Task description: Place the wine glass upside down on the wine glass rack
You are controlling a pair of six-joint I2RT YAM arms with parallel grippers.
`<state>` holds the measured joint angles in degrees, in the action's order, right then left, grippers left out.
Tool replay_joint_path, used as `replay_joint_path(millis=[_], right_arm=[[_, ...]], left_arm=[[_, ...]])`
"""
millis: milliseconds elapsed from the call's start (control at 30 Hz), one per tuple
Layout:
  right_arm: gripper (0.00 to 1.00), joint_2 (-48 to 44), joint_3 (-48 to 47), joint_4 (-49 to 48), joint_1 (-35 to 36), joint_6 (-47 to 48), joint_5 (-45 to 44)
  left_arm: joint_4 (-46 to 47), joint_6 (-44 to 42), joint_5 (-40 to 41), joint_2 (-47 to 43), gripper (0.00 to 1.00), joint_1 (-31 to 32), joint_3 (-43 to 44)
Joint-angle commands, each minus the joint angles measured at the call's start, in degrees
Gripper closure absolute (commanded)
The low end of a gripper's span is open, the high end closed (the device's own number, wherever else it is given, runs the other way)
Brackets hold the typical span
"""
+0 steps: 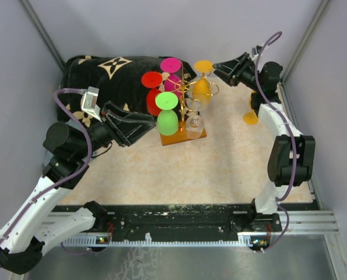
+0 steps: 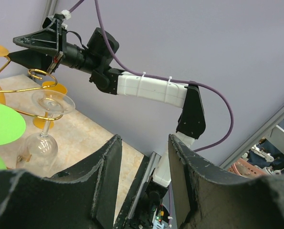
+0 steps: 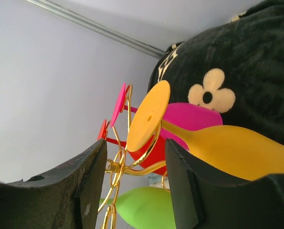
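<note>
An orange wine glass (image 1: pixel 202 87) hangs upside down on the wine glass rack (image 1: pixel 182 138), a gold wire tree on an orange-brown base. Its flat foot (image 3: pixel 149 117) rests in a gold spiral arm (image 3: pixel 117 167), with its bowl (image 3: pixel 237 148) below. My right gripper (image 1: pixel 216 67) is open just right of that foot, its fingers either side and not touching it. Left of the rack, my left gripper (image 1: pixel 154 121) stands open, and in the left wrist view this gripper (image 2: pixel 144 160) has nothing between its fingers.
Pink (image 1: pixel 171 65), red (image 1: pixel 151 79), green (image 1: pixel 167 111) and clear (image 1: pixel 194 122) glasses also hang on the rack. Another orange glass (image 1: pixel 251 116) stands on the table by the right arm. A black patterned cushion (image 1: pixel 115 70) lies at the back left.
</note>
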<state>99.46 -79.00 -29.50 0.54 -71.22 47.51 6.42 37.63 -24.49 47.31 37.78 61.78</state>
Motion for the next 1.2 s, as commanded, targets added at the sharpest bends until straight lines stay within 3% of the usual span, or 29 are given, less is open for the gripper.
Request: replay_joint_path(millis=[0, 167, 433, 700, 1167], right_arm=[[0.48, -6.64, 0.65, -0.83, -0.95, 3.85, -2.19], [0.47, -11.67, 3.16, 8.07, -1.48, 10.80, -7.09], [0.48, -22.84, 5.70, 29.75, -1.59, 30.17, -22.93], [0.52, -23.16, 4.23, 46.57, -1.53, 41.87, -41.04], [0.52, -15.33, 1.58, 49.88, -1.55, 46.70, -55.08]], left_arm=[[0.35, -0.63, -0.81, -0.73, 0.50, -0.12, 0.21], [-0.15, -0.57, -0.48, -1.52, 0.50, -0.16, 0.14], [-2.28, -1.77, 1.25, -4.40, 0.50, -0.16, -1.26], [-6.41, -3.13, 0.74, -4.48, 0.50, -0.16, -1.31], [-6.67, -2.56, -0.87, -6.96, 0.50, -0.16, -4.27]])
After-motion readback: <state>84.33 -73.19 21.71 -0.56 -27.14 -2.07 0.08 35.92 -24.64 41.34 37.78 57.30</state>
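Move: The orange wine glass still standing on the table lies about 21 cm to the right of the right hand, 3 cm farther out and some 26 cm below. The orange glass already hung on the rack is about 5 cm left and 3 cm ahead, its middle 8 cm lower; the rack's stem stands roughly 13 cm left and 4 cm back. From the left hand, the standing glass is some 34 cm ahead, 45 cm right and 38 cm below. Open right hand swings about 15 cm right and down towards the standing glass, turning clockwise; left hand sinks. ##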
